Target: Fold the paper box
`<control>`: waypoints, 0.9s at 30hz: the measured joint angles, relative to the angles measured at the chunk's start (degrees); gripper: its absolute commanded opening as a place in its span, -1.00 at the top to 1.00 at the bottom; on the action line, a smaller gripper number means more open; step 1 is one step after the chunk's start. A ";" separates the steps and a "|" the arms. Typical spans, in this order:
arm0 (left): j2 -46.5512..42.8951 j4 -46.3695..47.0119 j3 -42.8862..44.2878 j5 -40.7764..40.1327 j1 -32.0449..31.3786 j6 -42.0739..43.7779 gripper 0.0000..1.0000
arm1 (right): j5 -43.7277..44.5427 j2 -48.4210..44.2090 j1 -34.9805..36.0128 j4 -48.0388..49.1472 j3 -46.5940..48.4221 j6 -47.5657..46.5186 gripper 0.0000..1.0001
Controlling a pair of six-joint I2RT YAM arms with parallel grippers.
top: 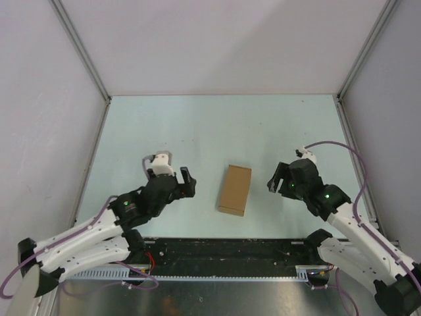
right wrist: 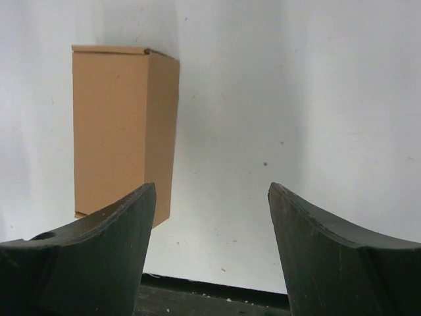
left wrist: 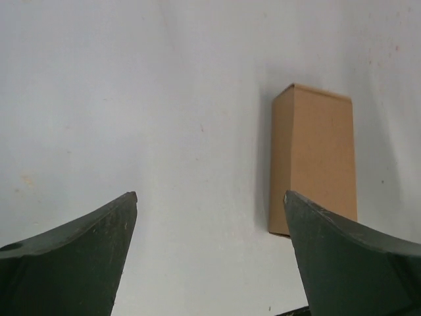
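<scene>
The paper box (top: 235, 189) is a small closed brown cardboard block lying on the pale table between the two arms. In the left wrist view the paper box (left wrist: 316, 155) lies ahead and to the right, beyond the right finger. In the right wrist view the paper box (right wrist: 118, 125) lies ahead on the left. My left gripper (top: 170, 171) stands open to the left of the box, apart from it. My right gripper (top: 283, 178) stands open to the right of the box, apart from it. Nothing sits between the fingers of the left gripper (left wrist: 210, 197) or the right gripper (right wrist: 212, 191).
Grey walls (top: 210, 46) close the table in at the back and both sides. A black rail (top: 223, 253) runs along the near edge between the arm bases.
</scene>
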 measured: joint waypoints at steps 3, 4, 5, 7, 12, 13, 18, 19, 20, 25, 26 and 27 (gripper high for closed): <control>-5.46 -1.99 -0.52 -3.93 0.07 -0.11 -0.99 | 1.68 -3.69 -2.10 -2.10 0.00 1.57 -0.51; -7.19 -2.34 -0.74 -5.14 0.09 -0.13 -0.99 | 2.40 -4.98 -2.84 -2.86 0.00 2.40 -0.51; -8.70 -2.60 -1.07 -6.32 0.09 -0.11 -0.99 | 3.23 -6.16 -3.50 -3.41 0.00 2.97 -0.51; -11.08 -3.23 -1.86 -8.79 0.09 -0.09 -0.99 | 4.92 -7.96 -4.76 -4.24 -0.02 4.28 -0.51; -13.29 -4.68 -3.15 -13.92 0.11 -0.07 -0.99 | 8.33 -10.69 -6.34 -6.01 -0.02 6.36 -0.51; -13.03 -4.87 -3.26 -14.38 0.13 -0.07 -0.99 | 8.81 -11.08 -6.54 -6.32 -0.02 6.54 -0.51; -9.44 -5.14 -3.26 -15.39 0.13 -0.02 -0.99 | 10.45 -12.37 -7.10 -6.71 -0.28 7.17 -0.50; -8.17 -5.18 -3.26 -15.39 0.13 -0.02 -0.99 | 10.58 -12.61 -7.15 -6.73 -0.57 7.32 -0.50; -7.37 -5.18 -3.26 -15.39 0.13 -0.07 -0.99 | 10.69 -12.76 -7.15 -6.73 -0.85 7.39 -0.50; -4.57 -5.18 -3.96 -15.43 0.13 -0.22 -0.99 | 11.34 -14.08 -7.19 -6.80 -1.99 7.78 -0.50; -4.63 -5.22 -4.15 -15.47 0.13 -0.35 -0.99 | 11.45 -14.29 -7.19 -6.78 -1.99 7.89 -0.50; -4.74 -5.20 -4.35 -15.56 0.13 -0.59 -0.99 | 11.54 -14.45 -7.19 -6.78 -1.99 8.00 -0.50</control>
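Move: The closed paper box lies between the two open hands, its long side running roughly forward. From the left hand it is about 15 cm to the right and 1 cm farther out, some 13 cm below. From the right hand it is about 13 cm to the left and 1 cm farther out, roughly 10 cm lower. Nothing else stands near it. Draw both empty hands farther apart, away from the box, fingers kept open. Take the left gripper about 6 cm left, rising a little and then sinking slightly below its starting height, while it turns a bit counter-clockwise. Swing the right gripper some 7 cm right and slightly up, turning it about 20 degrees clockwise. Touch nothing. ##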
